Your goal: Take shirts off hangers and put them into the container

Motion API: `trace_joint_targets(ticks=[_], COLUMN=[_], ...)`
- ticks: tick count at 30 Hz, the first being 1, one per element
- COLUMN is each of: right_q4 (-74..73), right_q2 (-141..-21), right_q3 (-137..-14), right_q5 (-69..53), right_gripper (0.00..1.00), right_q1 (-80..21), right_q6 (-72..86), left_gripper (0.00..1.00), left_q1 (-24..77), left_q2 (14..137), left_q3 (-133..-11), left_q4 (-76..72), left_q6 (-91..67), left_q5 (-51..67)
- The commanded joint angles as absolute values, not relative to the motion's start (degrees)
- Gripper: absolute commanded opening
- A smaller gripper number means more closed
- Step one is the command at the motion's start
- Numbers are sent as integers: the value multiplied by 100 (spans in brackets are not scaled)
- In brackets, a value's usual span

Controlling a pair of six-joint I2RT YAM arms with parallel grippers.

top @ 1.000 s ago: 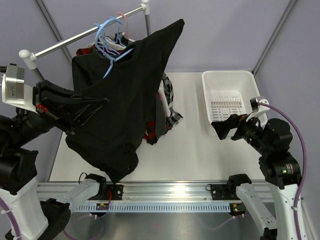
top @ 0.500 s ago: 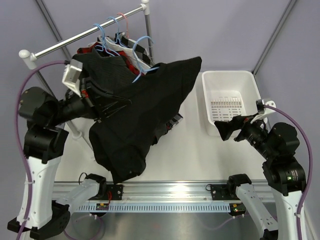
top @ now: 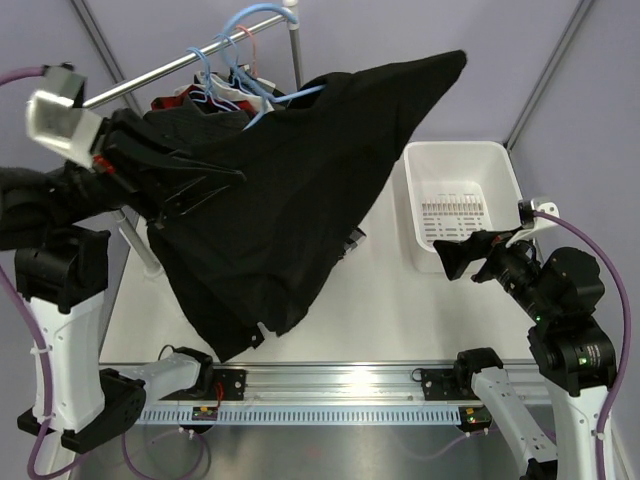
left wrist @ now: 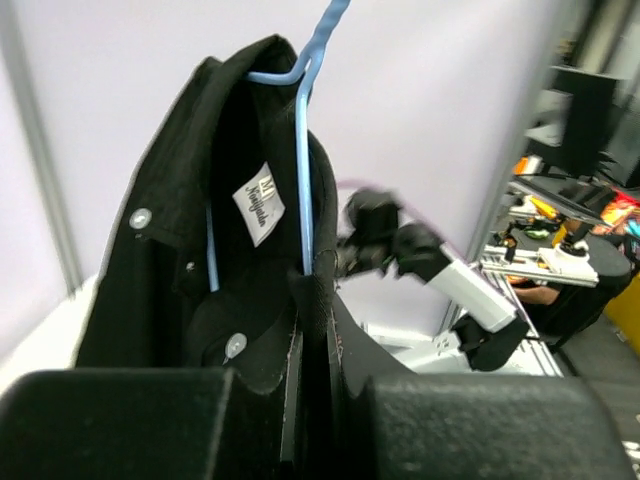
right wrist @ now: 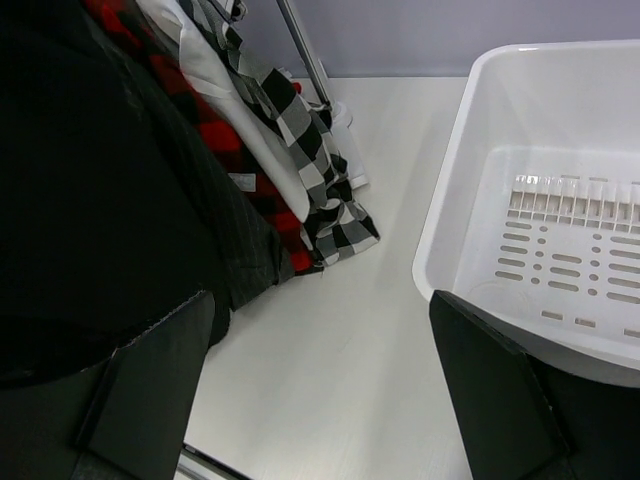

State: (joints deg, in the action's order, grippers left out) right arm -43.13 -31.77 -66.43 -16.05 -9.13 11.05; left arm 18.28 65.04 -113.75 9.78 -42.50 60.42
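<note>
My left gripper (top: 222,184) (left wrist: 315,345) is shut on a fold of the plain black shirt (top: 300,190) (left wrist: 190,250) and holds it high above the table. A light-blue hanger (top: 290,98) (left wrist: 303,170) is still inside the shirt's collar, off the rail. The other shirts (top: 185,105) hang on several hangers (top: 222,65) behind it; in the right wrist view a checked shirt (right wrist: 320,190), a red plaid one (right wrist: 215,135) and a pinstriped one (right wrist: 245,250) show. The white container (top: 415,190) (right wrist: 450,200) holds nothing. My right gripper (top: 462,258) (right wrist: 320,390) is open beside its near left corner.
The metal rail (top: 140,82) and its upright post (top: 294,40) stand at the back left. The post's foot (right wrist: 345,125) rests on the white table (top: 400,310) near the hanging shirt tails. A slotted aluminium beam (top: 340,385) runs along the near edge.
My left arm has risen and swung the black shirt and its hanger up and to the right; the shirt's upper corner now reaches toward the container. The right arm has hardly moved.
</note>
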Motion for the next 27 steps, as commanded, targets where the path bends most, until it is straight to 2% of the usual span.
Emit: trace_joint_targets(ticks=[1,3,6,16,21,27], right_q4=[-4385,-4412,-4438,-4588,-4606,-4395], right_q2=[-3129,-3094,-3033,-2918,-2813,-3014], right_q3=[-6952,-6987,-6987,-6900,-6777,-6794], right_q5=[-1494,-1468,-1459,-1283,-1335,-1731], right_gripper=[99,99,99,99,99,99], right_q1=[-967,-976,-976,-976,-976,-976], right_q6=[985,976,932,791,765,773], left_gripper=[0,0,0,0,0,0], left_q1=[1872,1872,1872,1872,1872,2346], left_q2=[6591,6618,6435,5705,5415,5334], left_q3=[-11969,-12058,-11516,-8906,-7509,-6777], left_q4=[-538,-204,78,1686,1854,1846], left_q6=[-5177,-4862,-4518,-2559,-1881,-1415], left_q5=[6381,6241,6135,4914,4421,4035])
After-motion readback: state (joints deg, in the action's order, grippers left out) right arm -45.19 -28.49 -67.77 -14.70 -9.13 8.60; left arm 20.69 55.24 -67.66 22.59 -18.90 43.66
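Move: My left hand holds the black shirt high. The bare table between rack and container lies about 12 cm ahead, 20 cm to the right and 64 cm below; the container is about 33 cm ahead, 42 cm right and 56 cm down, and the hanging shirts some 22 cm straight ahead, 28 cm lower. From my right hand that bare table is 3 cm ahead, 11 cm left and 36 cm below. I whip the black shirt out over the table: my left hand flicks back and up about 5 cm, then swings down and forward, dropping some 30 cm from the peak, towards the bare table. My wrist turns about 35 degrees in all from that flick, bringing the raised fingers level and round to forward-right; they keep their pinch on the cloth. ##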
